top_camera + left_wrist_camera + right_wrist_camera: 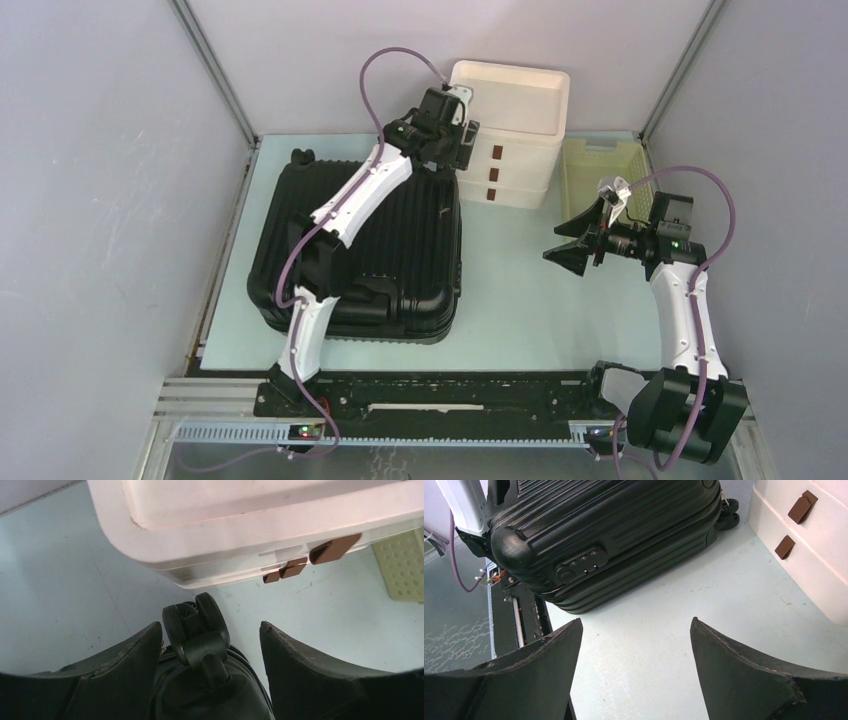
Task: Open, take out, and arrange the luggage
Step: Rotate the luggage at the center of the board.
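Observation:
The luggage [400, 250], a black ribbed hard-shell suitcase, lies flat and closed on the left half of the table. My left arm reaches over it to its far right corner. There my left gripper [210, 626] stands open astride a black caster wheel [195, 622]. The left finger is right beside the wheel and the right finger [300, 665] stands clear of it. My right gripper [635, 621] hangs open and empty over bare table to the right of the luggage, facing its side with the combination lock [581, 565].
A white three-drawer box [510, 135] with brown handles stands at the back, just beyond the luggage's wheel. A pale yellow slatted basket [590, 170] sits to the right of it. Grey walls close in both sides.

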Robot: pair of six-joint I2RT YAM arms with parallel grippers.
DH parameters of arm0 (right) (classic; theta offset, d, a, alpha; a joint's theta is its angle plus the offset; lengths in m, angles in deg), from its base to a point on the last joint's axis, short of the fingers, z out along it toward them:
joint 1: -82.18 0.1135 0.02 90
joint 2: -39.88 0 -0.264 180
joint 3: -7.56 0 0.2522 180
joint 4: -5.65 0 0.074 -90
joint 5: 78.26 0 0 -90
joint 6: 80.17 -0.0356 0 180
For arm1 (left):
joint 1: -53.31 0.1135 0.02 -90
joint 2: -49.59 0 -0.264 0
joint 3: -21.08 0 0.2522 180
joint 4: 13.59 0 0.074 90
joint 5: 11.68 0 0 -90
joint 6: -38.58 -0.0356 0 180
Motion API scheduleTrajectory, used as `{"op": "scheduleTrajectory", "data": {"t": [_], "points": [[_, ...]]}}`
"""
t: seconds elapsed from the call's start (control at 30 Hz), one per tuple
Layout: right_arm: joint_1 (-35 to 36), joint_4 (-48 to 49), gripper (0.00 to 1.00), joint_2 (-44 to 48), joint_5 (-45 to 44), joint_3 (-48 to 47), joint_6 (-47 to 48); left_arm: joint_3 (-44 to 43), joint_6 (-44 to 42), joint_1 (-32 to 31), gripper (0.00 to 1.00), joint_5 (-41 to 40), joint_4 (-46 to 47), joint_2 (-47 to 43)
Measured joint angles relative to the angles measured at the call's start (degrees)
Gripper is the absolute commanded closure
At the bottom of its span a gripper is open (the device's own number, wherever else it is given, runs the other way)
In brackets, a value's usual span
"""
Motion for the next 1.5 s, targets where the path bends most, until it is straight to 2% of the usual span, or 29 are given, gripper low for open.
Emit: {"op": "scheduleTrajectory", "data": {"t": [0.2,0.3,0.5,0.67,0.8,0.9,1.17,1.5], "points": [[0.00,0.00,0.12,0.00,0.02,0.00,0.00,0.02,0.61,0.00,0.30,-1.05,0.76,2.21],[0.00,0.00,0.12,0.00,0.02,0.00,0.00,0.02,0.94,0.02,0.36,-1.64,1.14,2.73],[0.00,-0.02,0.12,0.00,0.02,0.02,0.02,0.07,1.33,0.07,0.52,-2.49,1.33,2.95],[0.00,-0.02,0.12,0.00,0.02,0.02,0.02,0.24,1.57,-0.02,0.61,-2.84,1.97,2.95],[0.00,-0.02,0.12,0.00,0.02,0.00,0.04,0.94,1.46,-0.11,0.76,-3.08,2.69,2.93],[-0.02,-0.02,0.12,0.00,0.02,0.00,0.04,2.08,1.38,-0.17,0.81,-3.23,3.91,2.56],[-0.37,-0.02,0.12,0.00,0.04,0.02,0.04,8.52,1.03,-0.22,0.92,-2.14,8.74,-0.96],[-0.39,-0.04,0.12,0.00,0.07,0.02,0.24,16.98,-1.73,-2.71,0.96,1.68,14.60,-5.60]]}}
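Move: The luggage's far-right upper wheel sits just beyond the left hand's open fingers, about 2 cm ahead, hardly to either side, and 3 cm below. The luggage's middle is roughly 22 cm back, 21 cm left and 10 cm down; its far-left wheel is some 31 cm to the left and about 2 cm ahead. The white drawers' middle stands about 10 cm ahead and 11 cm right. From the right hand the wheel lies around 22 cm ahead and 24 cm left, 4 cm lower. The luggage's far-right wheel is taken between the left fingers: the hand sinks about 2.5 cm, easing slightly forward, and the fingers close on both sides of the wheel until they stop against it, still partly open. After a brief hold it drags the wheel back and to the right, some 4 cm in all at a level height, speeding up along the drawers' front and turning a few degrees clockwise. ##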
